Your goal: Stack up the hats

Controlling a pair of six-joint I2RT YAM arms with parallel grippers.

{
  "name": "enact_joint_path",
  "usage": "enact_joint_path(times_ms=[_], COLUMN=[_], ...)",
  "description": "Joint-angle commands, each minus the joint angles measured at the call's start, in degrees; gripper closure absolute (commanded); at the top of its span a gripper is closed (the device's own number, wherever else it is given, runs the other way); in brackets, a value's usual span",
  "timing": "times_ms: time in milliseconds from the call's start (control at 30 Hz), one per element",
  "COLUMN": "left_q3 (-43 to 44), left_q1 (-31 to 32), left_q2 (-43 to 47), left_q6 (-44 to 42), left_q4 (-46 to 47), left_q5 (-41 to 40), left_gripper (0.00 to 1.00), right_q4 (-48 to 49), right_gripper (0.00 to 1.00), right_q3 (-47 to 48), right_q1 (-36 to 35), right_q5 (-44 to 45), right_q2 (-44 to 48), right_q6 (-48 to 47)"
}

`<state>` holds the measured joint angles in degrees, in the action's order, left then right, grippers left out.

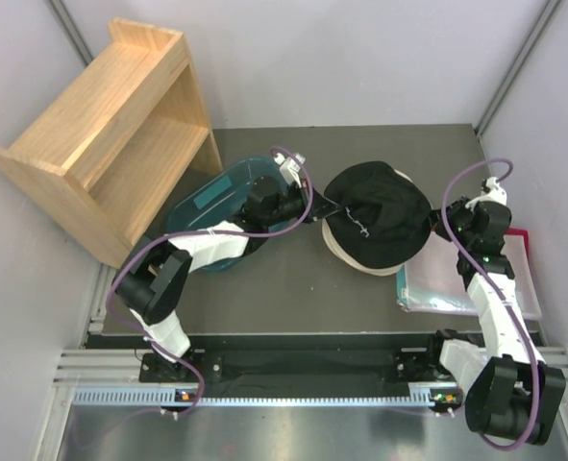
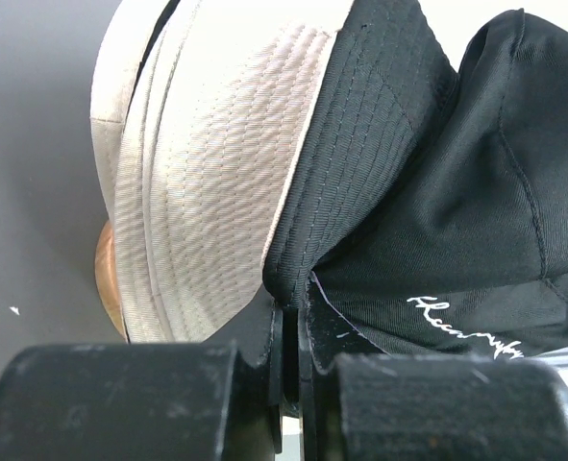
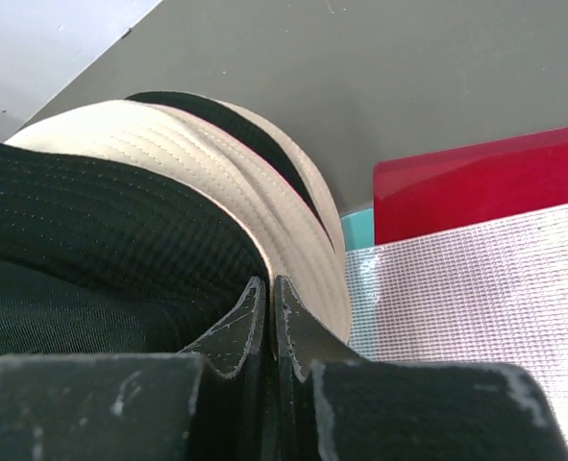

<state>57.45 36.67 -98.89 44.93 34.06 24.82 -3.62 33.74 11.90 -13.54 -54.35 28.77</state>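
Note:
A black hat lies on top of a pile of cream hats in the middle of the table. My left gripper is shut on the left edge of its brim. In the left wrist view the jaws pinch the black brim, with a cream hat and a bit of the wooden stand beneath. My right gripper is shut on the brim's right edge. In the right wrist view, the black fabric lies left of the gripper and cream brims right of it.
A teal tub sits under my left arm, and a wooden shelf stands at the back left. A clear mesh pouch over a red sheet lies beside the right arm.

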Motion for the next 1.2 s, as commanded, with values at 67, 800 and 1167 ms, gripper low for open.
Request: enact_joint_path(times_ms=[67,800,1167], left_q3=[-1.8,-2.0,-4.7], left_q1=[-1.6,-2.8,-2.9], left_q2=[0.4,24.6,28.1], left_q6=[-6.3,-16.7,-18.3], left_q4=[-14.7,-32.0,-28.5], left_q5=[-12.2,-28.5,-21.0], left_gripper=[1.0,0.01,0.01], right_q4=[-6.2,-18.3,-18.4], right_gripper=[1.0,0.0,0.0], right_q3=[-2.9,13.5,15.6], right_q1=[0.8,2.2,2.3], right_q5=[16.4,18.7,12.2], right_q2=[-1.8,5.9,9.1], right_q6=[-3.4,-8.1,-8.1])
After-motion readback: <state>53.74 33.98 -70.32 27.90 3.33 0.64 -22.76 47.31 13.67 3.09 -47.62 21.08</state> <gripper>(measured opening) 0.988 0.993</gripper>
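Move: Both hands pinch opposite edges of the black hat: its middle lies about 10 cm right and 2 cm back of the left hand, and about 13 cm left and 1 cm ahead of the right, roughly at finger height. The beige hats sit some 5 cm under it. The blue-green tub is about 25 cm to the left hand's left and 3 cm farther out, well below; the plastic folders lie some 12 cm right and 8 cm back of the right hand, also below. Outwards, after a short hold, both hands open wide and let go of the black hat's brim, each dipping a little before it climbs. The left backs off about 13 cm to its left towards the tub and ends some 6 cm higher, turning counter-clockwise; the right goes right and slightly back, then up over 6 cm, turning about 15 degrees clockwise. ##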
